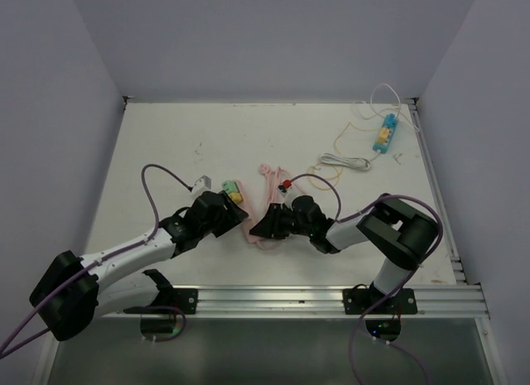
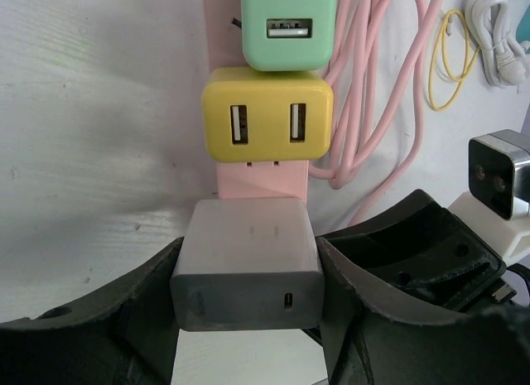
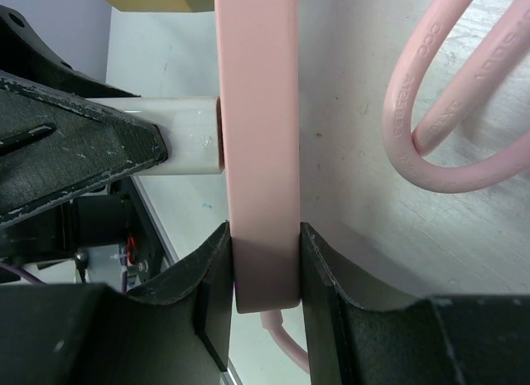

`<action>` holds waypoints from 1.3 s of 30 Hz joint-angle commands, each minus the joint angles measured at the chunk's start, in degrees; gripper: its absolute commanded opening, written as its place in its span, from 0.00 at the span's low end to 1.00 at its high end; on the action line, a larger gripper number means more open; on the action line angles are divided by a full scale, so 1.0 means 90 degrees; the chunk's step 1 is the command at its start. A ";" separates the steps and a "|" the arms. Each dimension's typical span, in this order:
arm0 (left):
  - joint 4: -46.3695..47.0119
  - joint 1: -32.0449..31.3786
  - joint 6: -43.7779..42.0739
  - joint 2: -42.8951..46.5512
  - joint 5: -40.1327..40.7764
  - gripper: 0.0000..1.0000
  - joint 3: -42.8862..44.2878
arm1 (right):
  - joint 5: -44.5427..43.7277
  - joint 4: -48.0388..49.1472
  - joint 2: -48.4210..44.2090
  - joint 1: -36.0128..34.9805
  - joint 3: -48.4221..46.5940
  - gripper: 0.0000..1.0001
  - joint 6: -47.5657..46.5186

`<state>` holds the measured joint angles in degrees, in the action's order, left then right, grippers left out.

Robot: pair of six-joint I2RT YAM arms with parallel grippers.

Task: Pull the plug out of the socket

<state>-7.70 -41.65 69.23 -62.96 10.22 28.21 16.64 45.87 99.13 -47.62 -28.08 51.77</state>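
Observation:
A pink power strip (image 2: 261,180) lies on the white table and carries a green charger (image 2: 288,27), a yellow charger (image 2: 267,124) and a white plug block (image 2: 248,252). My left gripper (image 2: 248,277) is shut on the white plug block, one finger on each side. In the right wrist view the white plug (image 3: 186,137) sits flush against the strip (image 3: 257,128). My right gripper (image 3: 265,277) is shut on the strip's cable end. In the top view both grippers, left (image 1: 217,213) and right (image 1: 269,223), meet at the table's middle front.
The strip's pink cable (image 1: 269,182) loops behind the grippers. A thin yellow cable (image 1: 319,182) lies to its right. A blue and yellow socket strip (image 1: 383,132) with a white cable (image 1: 344,161) sits at the back right. An aluminium rail (image 1: 331,298) runs along the front edge.

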 commanded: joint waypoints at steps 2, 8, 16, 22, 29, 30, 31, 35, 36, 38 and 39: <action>0.0241 0.0038 0.0198 0.0618 0.0193 0.00 0.0323 | -0.1527 -0.1804 0.0138 0.0300 0.0131 0.00 -0.0069; 0.0163 0.0038 0.0198 0.0755 0.0075 0.00 0.0352 | -0.1771 -0.2283 0.0186 0.0310 0.0014 0.00 0.0058; 0.0036 0.0057 0.0198 0.0931 0.0251 0.00 0.0372 | -0.1801 -0.2489 0.0304 0.0388 -0.0045 0.00 0.0176; -0.1094 0.0573 -0.0328 0.1234 0.0836 0.00 0.0723 | -0.1528 -0.2051 0.0313 0.0495 0.0121 0.00 0.0156; -0.2022 0.2028 -0.1860 0.0154 0.1188 0.11 0.1687 | -0.1264 -0.1835 0.0431 0.0525 0.0102 0.00 0.0068; -0.2189 0.2146 -0.2114 -0.0111 0.1334 0.13 0.1845 | -0.1244 -0.1815 0.0431 0.0535 0.0112 0.00 0.0049; -0.2336 0.2389 -0.2242 -0.0568 0.1625 0.14 0.1982 | -0.1225 -0.1767 0.0421 0.0535 0.0121 0.00 0.0039; -0.1919 0.2684 -0.2623 -0.1284 0.2418 0.18 0.2276 | -0.1166 -0.1688 0.0440 0.0535 0.0131 0.00 0.0010; -0.1801 0.2733 -0.2663 -0.1402 0.2526 0.21 0.2295 | -0.1156 -0.1659 0.0450 0.0535 0.0141 0.00 0.0000; -0.1354 0.2869 -0.2731 -0.1675 0.2799 0.26 0.2315 | -0.1117 -0.1610 0.0460 0.0535 0.0141 0.00 -0.0010; -0.1216 0.2889 -0.2751 -0.1754 0.2887 0.28 0.2315 | -0.1117 -0.1620 0.0460 0.0535 0.0141 0.00 -0.0019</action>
<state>-24.91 -16.78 48.18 -77.32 28.75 46.19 10.57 41.78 99.74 -43.62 -29.50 55.86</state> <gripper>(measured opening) 0.607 0.356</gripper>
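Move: The white plug is already gripped in the left fingers and still in the pink socket, whose middle lies about 3 cm ahead and 2 cm right of the left hand. Along the socket, the yellow adapter sits roughly 6 cm ahead and 1 cm left, with the green adapter some 10 cm ahead and 3 cm left. From the right hand, which pinches the socket's near end, the plug is about 6 cm ahead and 5 cm left; the pink cord bundle lies some 14 cm ahead and 6 cm right. The white plug comes out of the pink socket in the left hand's unchanged grip: the hand edges up about 4 cm, then sweeps left about 18 cm and forward half as far, sinking back to its starting height while its left side rolls up. The right hand keeps its pinch on the socket, hops about 4 cm forward with some shift right and down, turning slightly clockwise, then holds. ##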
